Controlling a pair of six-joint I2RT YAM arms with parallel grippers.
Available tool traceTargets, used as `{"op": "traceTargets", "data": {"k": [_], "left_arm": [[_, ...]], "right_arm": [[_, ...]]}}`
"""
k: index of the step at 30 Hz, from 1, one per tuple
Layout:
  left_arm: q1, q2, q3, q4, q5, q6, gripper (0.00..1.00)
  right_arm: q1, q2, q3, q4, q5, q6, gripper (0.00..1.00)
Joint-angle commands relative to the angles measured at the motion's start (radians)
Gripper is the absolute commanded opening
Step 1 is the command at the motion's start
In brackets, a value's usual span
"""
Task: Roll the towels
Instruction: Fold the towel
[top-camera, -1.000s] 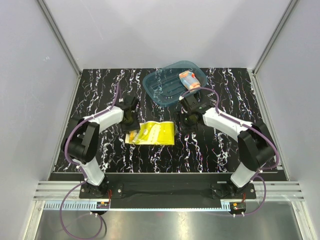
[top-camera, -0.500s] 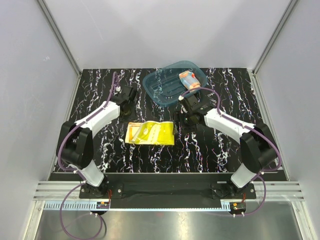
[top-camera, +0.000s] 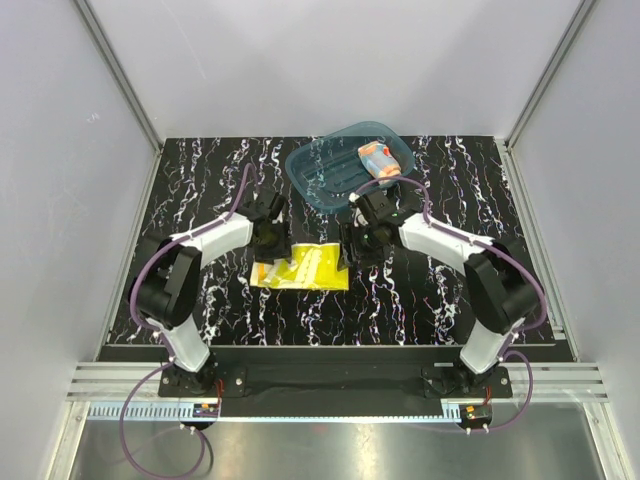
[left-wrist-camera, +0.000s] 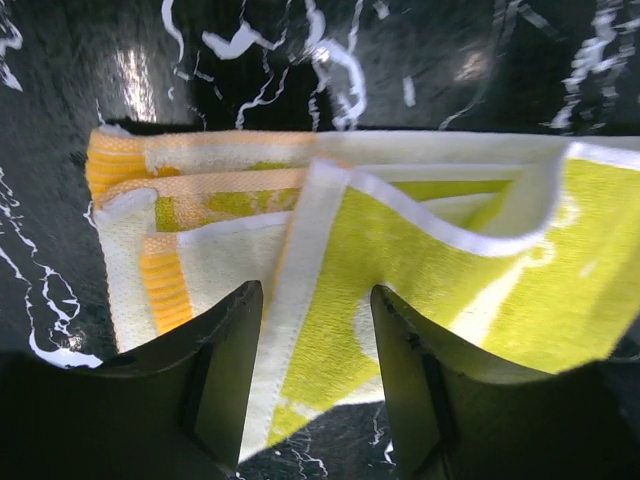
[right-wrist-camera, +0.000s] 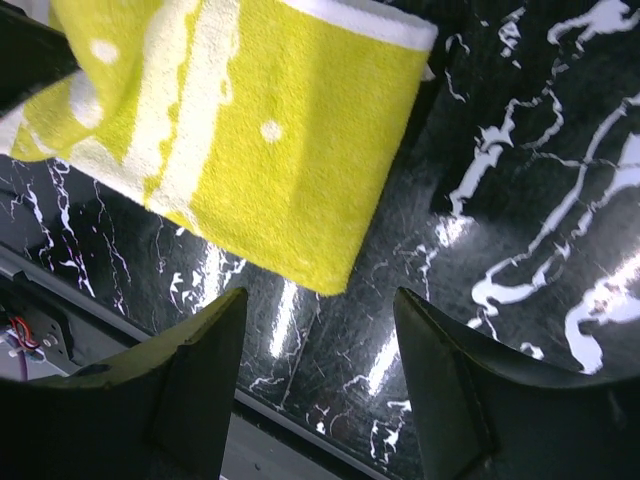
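The bright yellow towel (top-camera: 308, 266) lies flat on the black marbled table (top-camera: 420, 290), folded, with its left end doubled over. In the left wrist view this towel (left-wrist-camera: 400, 250) shows orange stripes and a white hem. My left gripper (top-camera: 268, 243) hovers open over its left end, its fingers (left-wrist-camera: 225, 375) apart above the near hem. My right gripper (top-camera: 356, 246) stands open at the towel's right edge, and the towel's corner (right-wrist-camera: 320, 270) reaches between the open fingertips. A second towel (top-camera: 378, 158), light blue with orange, sits rolled inside the tub.
The teal translucent tub (top-camera: 330, 175) stands at the back centre of the table, close behind my right wrist. The table's near edge (right-wrist-camera: 120, 320) shows in the right wrist view.
My left gripper swung out to the back left, then came back over the towel's left end and opened a little. My right gripper shifted left towards the towel's right edge.
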Motion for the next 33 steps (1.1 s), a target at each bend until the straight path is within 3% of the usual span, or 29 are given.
{"op": "traceTargets", "data": {"k": [1, 13, 15, 19, 22, 29, 33], "left_arm": [[0.000, 0.030, -0.009, 0.052, 0.015, 0.004, 0.53], [-0.003, 0.049, -0.035, 0.041, -0.056, -0.001, 0.50], [-0.002, 0.053, -0.037, 0.043, -0.061, -0.001, 0.45], [-0.003, 0.055, -0.037, 0.049, -0.065, -0.007, 0.20], [-0.002, 0.044, -0.032, 0.038, -0.073, -0.010, 0.08], [-0.002, -0.041, -0.010, -0.014, -0.177, -0.012, 0.08], [-0.003, -0.077, -0.009, -0.041, -0.234, -0.006, 0.13]], "right_arm": [[-0.007, 0.056, 0.072, 0.050, -0.047, 0.003, 0.67], [0.001, 0.243, 0.112, -0.004, 0.105, 0.023, 0.63], [0.007, 0.261, 0.106, -0.010, 0.121, 0.025, 0.63], [0.012, 0.280, 0.098, -0.019, 0.155, 0.025, 0.63], [0.012, 0.289, 0.094, -0.027, 0.166, 0.021, 0.63], [0.013, 0.307, 0.086, -0.036, 0.172, 0.020, 0.63], [0.016, 0.323, 0.086, -0.039, 0.169, 0.023, 0.64]]}}
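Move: The flap's left hem on the half-folded yellow towel runs almost under the open left gripper, about 1 cm left and 2 cm below. The layered orange-striped end lies some 7 cm left of that gripper, level with it and equally low. The towel's right edge is about 3 cm ahead of the right gripper, 1 cm left and 5 cm below. The tray's middle is roughly 26 cm straight ahead of the right gripper, 3 cm lower, with the rolled towel about 8 cm right of that middle. Lower the right gripper about 5 cm while reaching a little forward, fingers kept open, and rest its left finger on the towel's right edge. Meanwhile sink the left gripper just under 2 cm astride the flap's hem, close the fingers to pinch it, then draw it left some 2 cm, starting to rise at the end. ##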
